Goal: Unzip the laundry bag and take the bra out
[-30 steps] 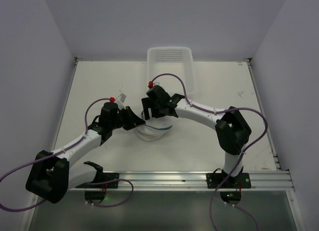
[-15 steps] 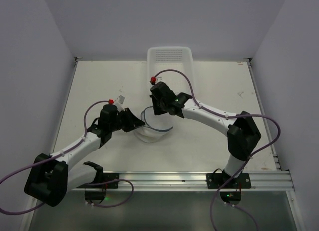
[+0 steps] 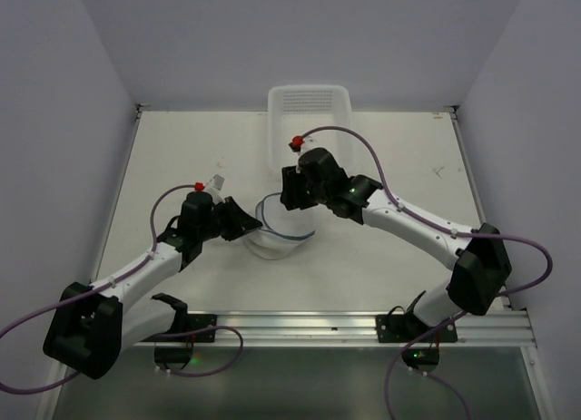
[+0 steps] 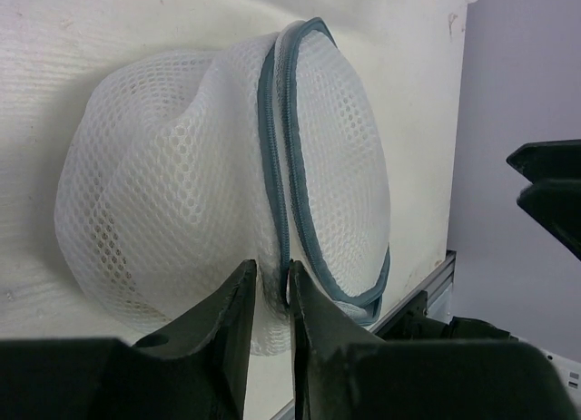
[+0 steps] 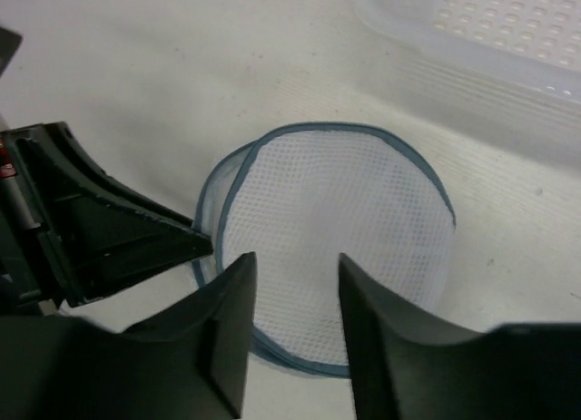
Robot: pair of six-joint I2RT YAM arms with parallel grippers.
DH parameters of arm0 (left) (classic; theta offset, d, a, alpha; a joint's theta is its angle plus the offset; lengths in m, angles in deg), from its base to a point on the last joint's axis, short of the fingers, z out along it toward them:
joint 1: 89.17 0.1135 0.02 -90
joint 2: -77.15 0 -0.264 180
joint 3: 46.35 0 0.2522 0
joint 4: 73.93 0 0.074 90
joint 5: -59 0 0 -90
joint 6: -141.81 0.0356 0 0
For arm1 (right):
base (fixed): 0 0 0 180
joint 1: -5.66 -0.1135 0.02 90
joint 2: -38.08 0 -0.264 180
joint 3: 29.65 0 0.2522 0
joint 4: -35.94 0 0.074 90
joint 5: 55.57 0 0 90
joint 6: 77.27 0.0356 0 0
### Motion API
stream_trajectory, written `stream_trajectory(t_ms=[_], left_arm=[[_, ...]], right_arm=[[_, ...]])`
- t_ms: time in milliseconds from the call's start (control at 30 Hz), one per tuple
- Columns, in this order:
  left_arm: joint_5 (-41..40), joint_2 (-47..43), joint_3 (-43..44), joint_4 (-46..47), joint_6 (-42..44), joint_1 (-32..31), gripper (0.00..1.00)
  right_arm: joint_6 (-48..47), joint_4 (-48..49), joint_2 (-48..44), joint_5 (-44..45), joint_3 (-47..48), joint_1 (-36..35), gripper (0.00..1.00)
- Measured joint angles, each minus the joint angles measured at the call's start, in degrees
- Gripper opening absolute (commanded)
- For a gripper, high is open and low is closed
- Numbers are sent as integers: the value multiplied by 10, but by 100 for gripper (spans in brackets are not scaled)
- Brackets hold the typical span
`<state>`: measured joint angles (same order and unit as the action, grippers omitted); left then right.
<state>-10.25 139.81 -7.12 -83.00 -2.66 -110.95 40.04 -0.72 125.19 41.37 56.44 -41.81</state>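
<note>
The laundry bag (image 3: pixel 283 228) is a round white mesh pouch with a blue-grey zip rim, lying at the table's middle. My left gripper (image 3: pixel 250 222) is at its left side. In the left wrist view the bag (image 4: pixel 163 184) bulges ahead, and my left gripper (image 4: pixel 270 273) is shut on a fold of mesh beside the rim. My right gripper (image 3: pixel 289 189) hovers just behind the bag. In the right wrist view it (image 5: pixel 295 261) stands open above the bag's flat round face (image 5: pixel 336 211), holding nothing. The bra is hidden.
A white plastic basket (image 3: pixel 309 102) stands at the back centre, right behind the right gripper; its near wall (image 5: pixel 472 71) shows at the top of the right wrist view. An aluminium rail (image 3: pixel 318 325) runs along the near edge.
My right gripper has lifted off the bag and drawn back toward the basket, its jaws now apart. My left gripper keeps its pinch in the same place.
</note>
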Motion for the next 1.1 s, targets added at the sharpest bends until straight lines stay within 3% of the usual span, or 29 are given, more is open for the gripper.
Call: stream_trajectory(t_ms=[233,333,1100], left_arm=[[-2,6,-6,5,0,0,21],[-2,14,-14,5,0,0,20],[-5,46,-18,32,-5,0,19]], right_arm=[[-25,17,65,-34,28,-27,91],[-34,13,106,-24,45,-38,96],[-82,-59,244,135,160,-88,99]])
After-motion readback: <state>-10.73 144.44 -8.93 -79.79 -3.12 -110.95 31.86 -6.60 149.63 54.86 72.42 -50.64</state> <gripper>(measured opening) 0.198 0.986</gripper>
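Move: The right hand, above the laundry bag, has the bag's zippered left edge about 6 cm to its left, roughly level ahead and some 10 cm below. The bag's middle is about 2 cm left, 3 cm back and 13 cm below; the white basket is some 24 cm ahead, 6 cm right and 17 cm below. The left hand still pinches the zipper's end, with the aimed-at edge about 4 cm ahead and 1 cm right. The right hand sinks about 9 cm and left, opening wide at the zippered edge; the pinching left lowers slightly. ##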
